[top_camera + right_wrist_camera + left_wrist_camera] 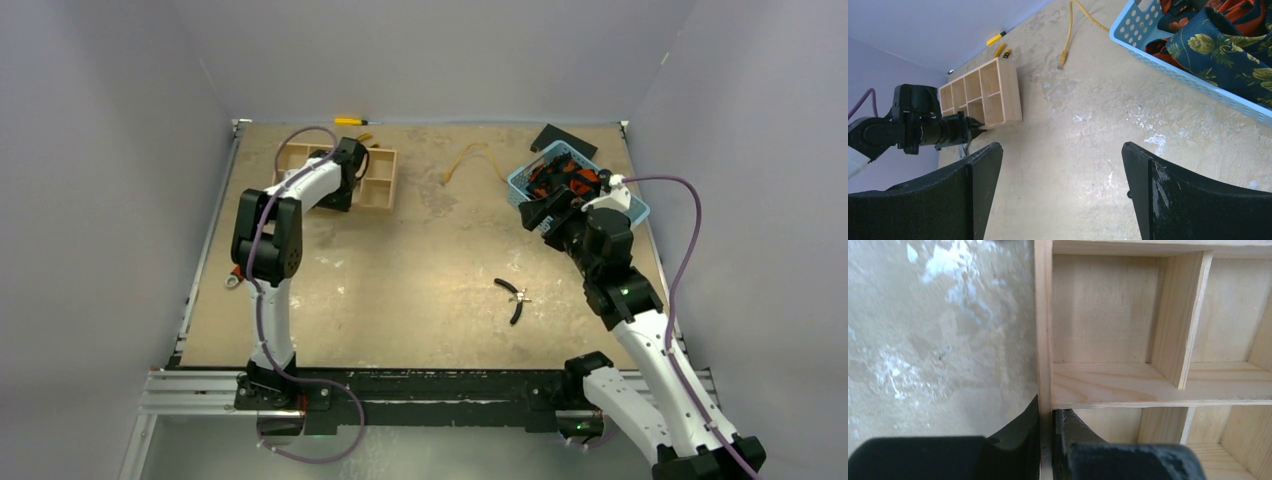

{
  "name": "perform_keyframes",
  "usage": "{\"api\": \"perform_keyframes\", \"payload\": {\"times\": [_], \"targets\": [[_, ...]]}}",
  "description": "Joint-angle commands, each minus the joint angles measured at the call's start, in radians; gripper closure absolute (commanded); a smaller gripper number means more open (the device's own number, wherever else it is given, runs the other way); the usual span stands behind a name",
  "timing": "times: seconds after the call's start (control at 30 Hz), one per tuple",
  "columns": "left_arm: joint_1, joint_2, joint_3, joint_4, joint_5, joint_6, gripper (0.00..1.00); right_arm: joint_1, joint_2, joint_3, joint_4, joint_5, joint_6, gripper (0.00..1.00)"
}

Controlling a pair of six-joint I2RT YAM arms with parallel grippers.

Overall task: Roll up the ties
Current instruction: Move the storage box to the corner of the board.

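The ties lie bundled in a light blue basket (632, 206) (1168, 65) at the back right. One tie (1228, 55) is dark navy with a gold pattern, and orange-red fabric (1248, 10) (560, 182) shows behind it. My right gripper (535, 215) (1060, 147) hangs open over bare table just left of the basket, with nothing between its fingers. My left gripper (335, 197) (1046, 407) is at the back left. It is shut on the outer wall of a wooden compartment box (378, 185) (1108, 385) (1003, 95), one finger outside and one inside a compartment.
A yellow cable (465, 160) (1068, 35) lies between box and basket. Black pliers (515, 298) rest mid-table toward the front. A yellow screwdriver (350, 121) (995, 38) sits at the back edge, and a black flat object (562, 140) lies behind the basket. Grey walls enclose the table.
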Motion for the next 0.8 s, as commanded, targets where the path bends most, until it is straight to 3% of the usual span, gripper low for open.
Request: {"api": "perform_keyframes", "payload": {"times": [0.0, 0.2, 0.37, 0.47, 0.6, 0.77], "targets": [[0.083, 0.009, 0.034, 0.01, -0.067, 0.015, 1.0, 0.009, -0.009, 0.042, 0.015, 0.029, -0.009, 0.06], [0.156, 0.061, 0.059, 0.061, -0.045, 0.115, 0.97, 0.01, -0.006, 0.048, 0.014, 0.03, -0.01, 0.06], [0.174, 0.045, 0.041, 0.118, 0.01, 0.22, 0.46, 0.01, -0.006, 0.054, 0.009, 0.042, -0.012, 0.05], [0.182, -0.013, -0.019, 0.187, 0.054, 0.288, 0.29, 0.01, 0.004, 0.065, 0.007, 0.043, -0.011, 0.03], [0.184, -0.111, -0.072, 0.239, 0.087, 0.39, 0.2, 0.009, 0.006, 0.087, -0.002, 0.056, -0.013, 0.02], [0.184, -0.243, -0.138, 0.32, 0.11, 0.549, 0.19, 0.01, 0.0, 0.101, 0.002, 0.064, -0.014, 0.03]]}}
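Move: The left hand is already pinching the storage box's near wall; the box's middle is about 8 cm ahead and 2 cm lower. The board's far-left corner lies roughly 22 cm ahead, 25 cm left. The pliers are about 18 cm ahead, 7 cm right, the screwdriver 23 cm ahead, 5 cm right, the wrench 4 cm back, 11 cm left. From the right hand the corner is about 41 cm ahead, 71 cm left. Keep the left gripper's pinch on the storage box's near wall and slide the box about 6 cm left, level over the board, towards the far-left corner. Then open the fingers wide while easing 3 cm farther forward and a little left, draw back slightly and lift some 2 cm off the wall. Raise the open right hand about 2 cm at the end. ##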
